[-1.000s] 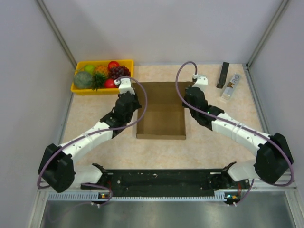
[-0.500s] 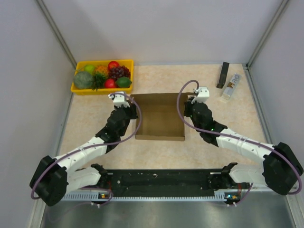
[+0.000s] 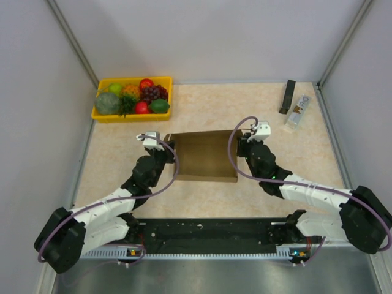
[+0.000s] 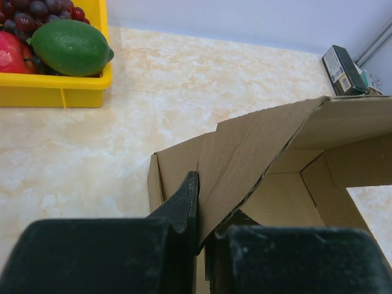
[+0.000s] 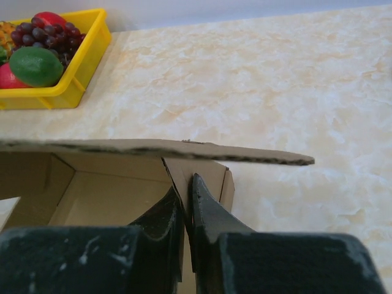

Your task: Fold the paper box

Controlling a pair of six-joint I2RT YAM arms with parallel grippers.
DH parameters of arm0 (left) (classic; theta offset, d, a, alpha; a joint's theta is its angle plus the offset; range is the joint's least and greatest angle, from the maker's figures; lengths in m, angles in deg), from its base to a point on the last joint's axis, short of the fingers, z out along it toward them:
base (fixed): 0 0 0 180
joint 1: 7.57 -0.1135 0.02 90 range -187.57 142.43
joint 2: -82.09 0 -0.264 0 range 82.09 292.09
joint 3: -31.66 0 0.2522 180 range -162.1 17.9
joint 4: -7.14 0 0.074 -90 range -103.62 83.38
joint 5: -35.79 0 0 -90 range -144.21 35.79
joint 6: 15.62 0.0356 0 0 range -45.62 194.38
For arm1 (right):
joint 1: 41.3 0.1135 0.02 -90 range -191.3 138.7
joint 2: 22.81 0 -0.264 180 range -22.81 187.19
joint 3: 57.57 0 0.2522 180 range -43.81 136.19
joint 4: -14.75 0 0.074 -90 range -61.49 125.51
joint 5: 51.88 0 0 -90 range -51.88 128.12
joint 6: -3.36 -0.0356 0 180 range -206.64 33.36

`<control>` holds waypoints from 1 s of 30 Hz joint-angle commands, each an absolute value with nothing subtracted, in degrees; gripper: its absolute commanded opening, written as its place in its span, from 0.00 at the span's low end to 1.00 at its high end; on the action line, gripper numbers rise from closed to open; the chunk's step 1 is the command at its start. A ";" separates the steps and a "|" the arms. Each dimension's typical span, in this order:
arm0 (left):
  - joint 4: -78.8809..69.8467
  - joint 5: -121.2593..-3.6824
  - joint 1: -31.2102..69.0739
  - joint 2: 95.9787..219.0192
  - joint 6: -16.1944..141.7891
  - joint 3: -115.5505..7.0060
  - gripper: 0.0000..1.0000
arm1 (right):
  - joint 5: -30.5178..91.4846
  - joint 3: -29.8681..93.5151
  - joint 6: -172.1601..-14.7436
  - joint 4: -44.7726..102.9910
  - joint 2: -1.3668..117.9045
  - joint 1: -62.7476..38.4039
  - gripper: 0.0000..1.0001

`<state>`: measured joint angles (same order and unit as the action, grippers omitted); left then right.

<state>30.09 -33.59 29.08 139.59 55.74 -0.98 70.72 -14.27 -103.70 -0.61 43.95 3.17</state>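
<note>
The paper box (image 3: 202, 158) is brown corrugated cardboard and sits mid-table with its side walls up. Its rear lid panel (image 4: 263, 138) is raised and tilts forward over the open tray. My left gripper (image 3: 165, 147) is at the lid's left corner; in the left wrist view it (image 4: 205, 217) is shut on the lid's side flap. My right gripper (image 3: 242, 144) is at the right corner; in the right wrist view it (image 5: 187, 205) pinches the thin side flap under the lid's edge (image 5: 153, 149). The box's inside floor (image 5: 110, 199) shows beneath.
A yellow tray (image 3: 125, 116) of fruit stands at the back left, also seen in the left wrist view (image 4: 55, 93) and the right wrist view (image 5: 70, 90). A black bar (image 3: 287, 97) and a small carton (image 3: 297, 112) lie at the back right.
Both grippers have drawn toward the near edge, keeping their hold on the lid's corners. The lid has swung forward from being held up at the back of the box and now leans over it.
</note>
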 commanded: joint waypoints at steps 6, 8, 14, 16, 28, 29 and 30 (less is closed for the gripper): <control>26.86 -33.38 29.26 140.80 54.51 1.81 0.01 | 71.52 -16.13 -107.29 1.96 42.67 4.84 0.18; 26.69 -33.12 29.26 140.63 55.12 2.16 0.00 | 71.35 -16.04 -107.90 3.54 41.88 4.93 0.25; 28.27 -32.41 29.35 140.10 57.23 3.57 0.00 | 69.68 -17.71 -107.91 9.52 34.33 4.93 0.45; 28.27 -32.59 29.35 140.36 58.11 3.22 0.00 | 67.57 -17.79 -107.65 12.33 30.65 4.93 0.52; 27.83 -30.48 29.61 139.84 59.08 3.75 0.00 | 50.79 -14.64 -108.86 45.90 10.68 4.93 0.83; 27.75 -30.39 29.70 139.84 59.17 3.66 0.00 | 50.08 -13.06 -109.66 47.57 9.63 5.02 0.84; 27.40 -30.13 29.70 139.84 59.17 3.57 0.00 | 49.73 -11.83 -110.45 50.02 9.53 5.02 0.84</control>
<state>31.77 -32.19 29.62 139.61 58.52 2.50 54.97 -17.51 -108.07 38.34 11.65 4.46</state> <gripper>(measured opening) 0.041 0.834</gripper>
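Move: Each hand already pinches a side flap of the lid, the left hand the left flap and the right hand the right one, right at its fingers. The paper box's open body is about 12 cm to the right of the left hand, 3 ahead and 8 below; from the right hand it is some 13 cm left, 3 ahead and 8 below. The fruit crate stands roughly 22 cm ahead and 14 left of the left hand, 10 lower. The right hand opens wide and lets go of the lid's right flap, easing down about 2 cm before drawing back towards the base, some 10 cm in all and slightly to the right, clear of the box, while its wrist turns some 15 degrees counter-clockwise and tips down a little. The left hand keeps its pinch on the lid's left flap and sinks about 2 cm towards the box as the right one leaves. ##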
